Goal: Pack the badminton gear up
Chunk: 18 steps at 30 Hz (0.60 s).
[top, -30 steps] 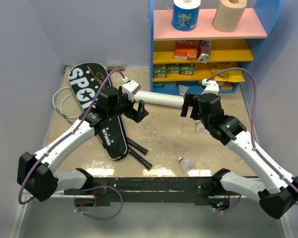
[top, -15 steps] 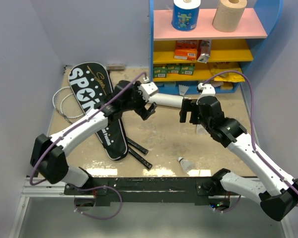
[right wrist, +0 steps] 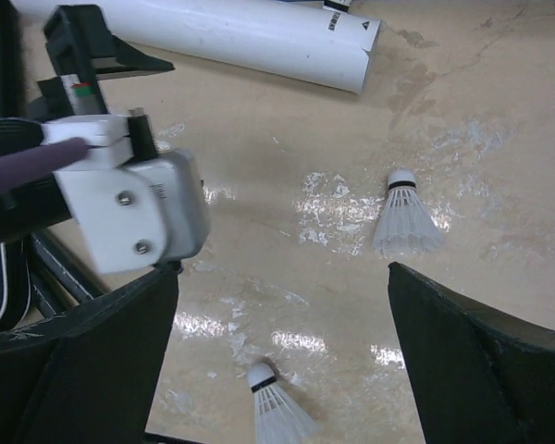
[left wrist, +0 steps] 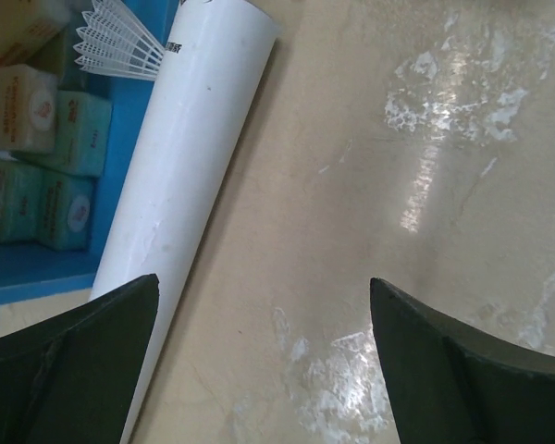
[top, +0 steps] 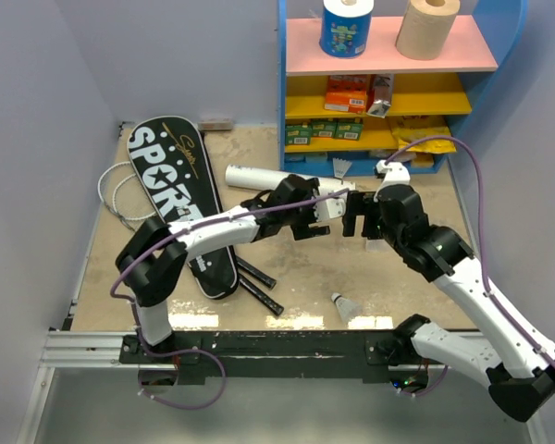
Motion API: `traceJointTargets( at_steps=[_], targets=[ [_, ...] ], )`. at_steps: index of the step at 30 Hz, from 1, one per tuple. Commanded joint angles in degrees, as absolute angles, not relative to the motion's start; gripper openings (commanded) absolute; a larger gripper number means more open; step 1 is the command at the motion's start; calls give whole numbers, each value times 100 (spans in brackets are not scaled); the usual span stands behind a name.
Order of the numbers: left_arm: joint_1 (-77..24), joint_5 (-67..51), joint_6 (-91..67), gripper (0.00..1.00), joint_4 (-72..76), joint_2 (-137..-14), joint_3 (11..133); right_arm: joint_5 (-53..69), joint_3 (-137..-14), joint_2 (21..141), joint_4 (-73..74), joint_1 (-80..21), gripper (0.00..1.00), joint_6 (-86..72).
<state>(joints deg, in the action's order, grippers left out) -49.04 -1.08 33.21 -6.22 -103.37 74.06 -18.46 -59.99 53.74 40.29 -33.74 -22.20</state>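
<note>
The black "SPORT" cover [top: 171, 176] lies at the left over rackets, whose white strings [top: 118, 196] and black handles [top: 257, 285] stick out. The long white tube [top: 257, 177] [left wrist: 180, 166] [right wrist: 240, 32] lies in front of the shelf. One shuttlecock [top: 342, 167] [left wrist: 116, 42] rests by the shelf foot. Two others lie on the floor [right wrist: 405, 217] [right wrist: 273, 407], one showing near the front [top: 347, 307]. My left gripper [top: 307, 225] [left wrist: 264, 287] hangs open over bare floor just beside the tube. My right gripper [top: 363, 217] [right wrist: 282, 277] is open above the floor, close to the left wrist.
A blue shelf unit [top: 283, 92] stands at the back with paper rolls [top: 345, 26] on top, and orange and green boxes [top: 347, 92] [left wrist: 37, 111] below. Walls close in the left and right sides. The left wrist's white camera block [right wrist: 134, 199] sits near my right fingers.
My left arm has swung from over the cover rightward along the tube, ending next to the right gripper. The right gripper shifted only slightly. Both stayed open.
</note>
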Motion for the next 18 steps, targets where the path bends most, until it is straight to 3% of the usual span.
traceJointTargets(
  at_steps=[1,8,18],
  targets=[
    [-4940,439,4314,100,140,-10853,7777,-1767,-6346,5037,4262,-3375,99,-2285],
    [-4931,562,5237,100,554,-11425,7954,-1688,-6258,4694,4447,-3384,99,-2382],
    [-4676,-87,5326,100,-368,-12321,9175,-1547,-6144,4535,4509,-3375,99,-2443]
  ],
)
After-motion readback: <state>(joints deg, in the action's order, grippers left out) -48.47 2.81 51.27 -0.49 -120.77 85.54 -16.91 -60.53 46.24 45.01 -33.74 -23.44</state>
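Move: Ahead of the left hand, roughly 11 cm out and 5 cm to its left, is the middle of the white tube, about 10 cm lower. Behind the tube's right end one shuttlecock leans, some 12 cm ahead and 7 cm right of that hand; a loose shuttlecock lies about 15 cm to the hand's right and 3 cm back. From the right hand the tube's middle is some 18 cm ahead, 17 cm left and 21 cm below. Reaching forward about 6 cm, the left hand sinks some 5 cm and drifts right towards the right half of the white tube, fingers wide open and clear of it. Its wrist rolls 15 to 20 degrees, bringing the finger gap more squarely across the tube. The right hand, also open and empty, draws back about 3 cm while rising 2 cm. ##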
